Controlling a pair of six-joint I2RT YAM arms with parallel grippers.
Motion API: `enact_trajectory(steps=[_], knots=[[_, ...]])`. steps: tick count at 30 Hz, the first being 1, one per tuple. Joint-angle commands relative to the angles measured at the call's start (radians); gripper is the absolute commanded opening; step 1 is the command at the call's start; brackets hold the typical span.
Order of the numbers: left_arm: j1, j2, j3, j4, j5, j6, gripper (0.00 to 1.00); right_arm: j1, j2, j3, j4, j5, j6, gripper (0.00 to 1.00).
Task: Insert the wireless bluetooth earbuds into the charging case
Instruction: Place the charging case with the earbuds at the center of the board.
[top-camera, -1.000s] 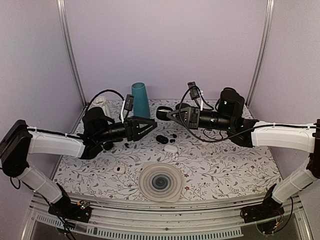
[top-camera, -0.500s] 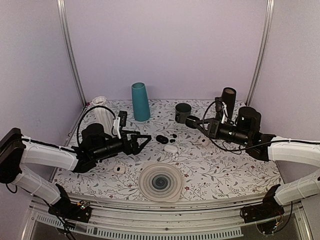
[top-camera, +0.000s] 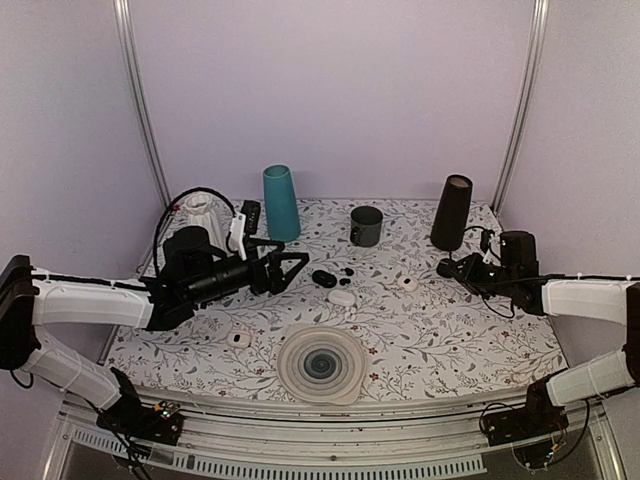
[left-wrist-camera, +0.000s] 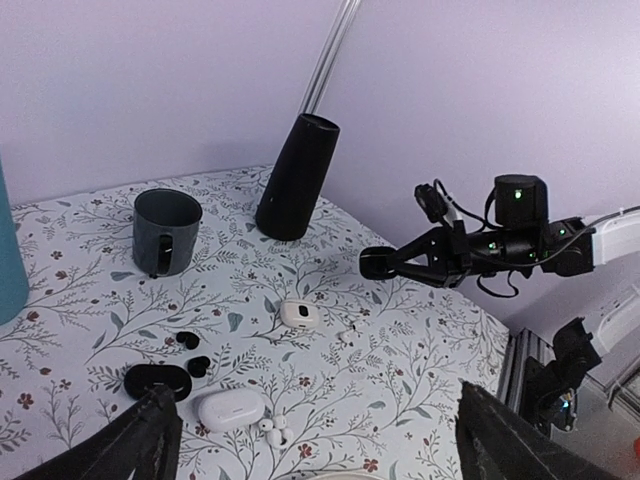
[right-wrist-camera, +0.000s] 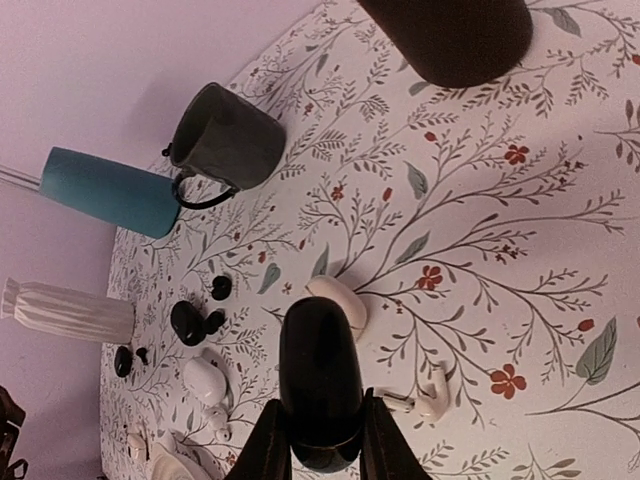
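Observation:
My right gripper (top-camera: 447, 268) is shut on a glossy black charging case (right-wrist-camera: 320, 385), held just above the table at the right. Below it lie a white case (right-wrist-camera: 338, 300) and white stemmed earbuds (right-wrist-camera: 425, 398). In the middle, two black earbuds (left-wrist-camera: 187, 341) lie beside another black case (left-wrist-camera: 157, 380). Close by are a shut white case (left-wrist-camera: 231, 409) and small white earbuds (left-wrist-camera: 271, 430). My left gripper (top-camera: 290, 265) is wide open and holds nothing, just left of this cluster (top-camera: 335, 280).
At the back stand a teal cup (top-camera: 281, 203), a dark mug (top-camera: 366, 226), a black cone (top-camera: 451, 213) and a white vase (top-camera: 200, 212). A round ribbed coaster (top-camera: 321, 364) lies at the front centre, with a small white case (top-camera: 237, 339) to its left.
The right arm has drawn back from the back centre to the far right, still gripping the black case. The left gripper has opened wider and dropped back to the left.

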Motion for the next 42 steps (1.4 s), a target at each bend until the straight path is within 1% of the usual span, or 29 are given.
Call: enact_trajectory(steps=[1, 6, 13, 16, 22, 29, 33, 36, 39, 42], knots=[[-0.016, -0.032, 0.029, -0.043, 0.014, 0.037, 0.96, -0.077, 0.083, -0.011, -0.006, -0.053, 0.015, 0.04], [-0.016, -0.041, 0.055, -0.105, 0.022, 0.087, 0.96, -0.143, 0.182, -0.010, 0.029, -0.094, 0.020, 0.05], [-0.015, -0.048, 0.069, -0.140, 0.012, 0.107, 0.96, -0.171, 0.236, -0.024, 0.052, -0.104, 0.022, 0.18], [-0.016, -0.042, 0.078, -0.153, 0.008, 0.122, 0.96, -0.177, 0.237, -0.026, 0.048, -0.096, 0.020, 0.30], [-0.016, -0.031, 0.109, -0.188, 0.001, 0.148, 0.96, -0.189, 0.223, -0.014, -0.003, -0.065, -0.010, 0.49], [-0.014, -0.033, 0.119, -0.190, -0.005, 0.150, 0.96, -0.189, 0.140, 0.000, -0.101, 0.014, -0.070, 0.69], [-0.014, -0.034, 0.120, -0.190, -0.012, 0.142, 0.96, -0.186, 0.080, 0.000, -0.131, 0.026, -0.115, 0.77], [-0.014, -0.032, 0.121, -0.190, -0.015, 0.134, 0.96, -0.156, 0.039, 0.005, -0.128, 0.024, -0.143, 0.81], [-0.012, -0.030, 0.121, -0.186, -0.018, 0.126, 0.96, -0.070, 0.017, 0.028, -0.122, 0.051, -0.168, 0.82], [-0.012, -0.030, 0.119, -0.186, -0.018, 0.118, 0.96, 0.020, 0.032, 0.067, -0.095, 0.068, -0.191, 0.82]])
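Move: The black charging case is already in the right hand; its set-down spot on the bare cloth lies about 5 cm to that hand's right, level with it fore and aft, and some 9 cm below. From the same hand, the white case sits about 3 cm ahead, 6 cm left; the white earbuds 2 cm back, 2 cm left; the dark vase 15 cm ahead, 3 cm right. From the left hand the spot is roughly 36 cm right, 8 cm ahead, 21 cm down. The right fingers set the charging case down on the cloth and let go of it: the hand sinks about 8 cm, drifting some 5 cm right while tipping down about 15 degrees, then opens wide nearly in place. Empty, it rises about 5 cm off the case, tips back up and finally swings left a few centimetres. ##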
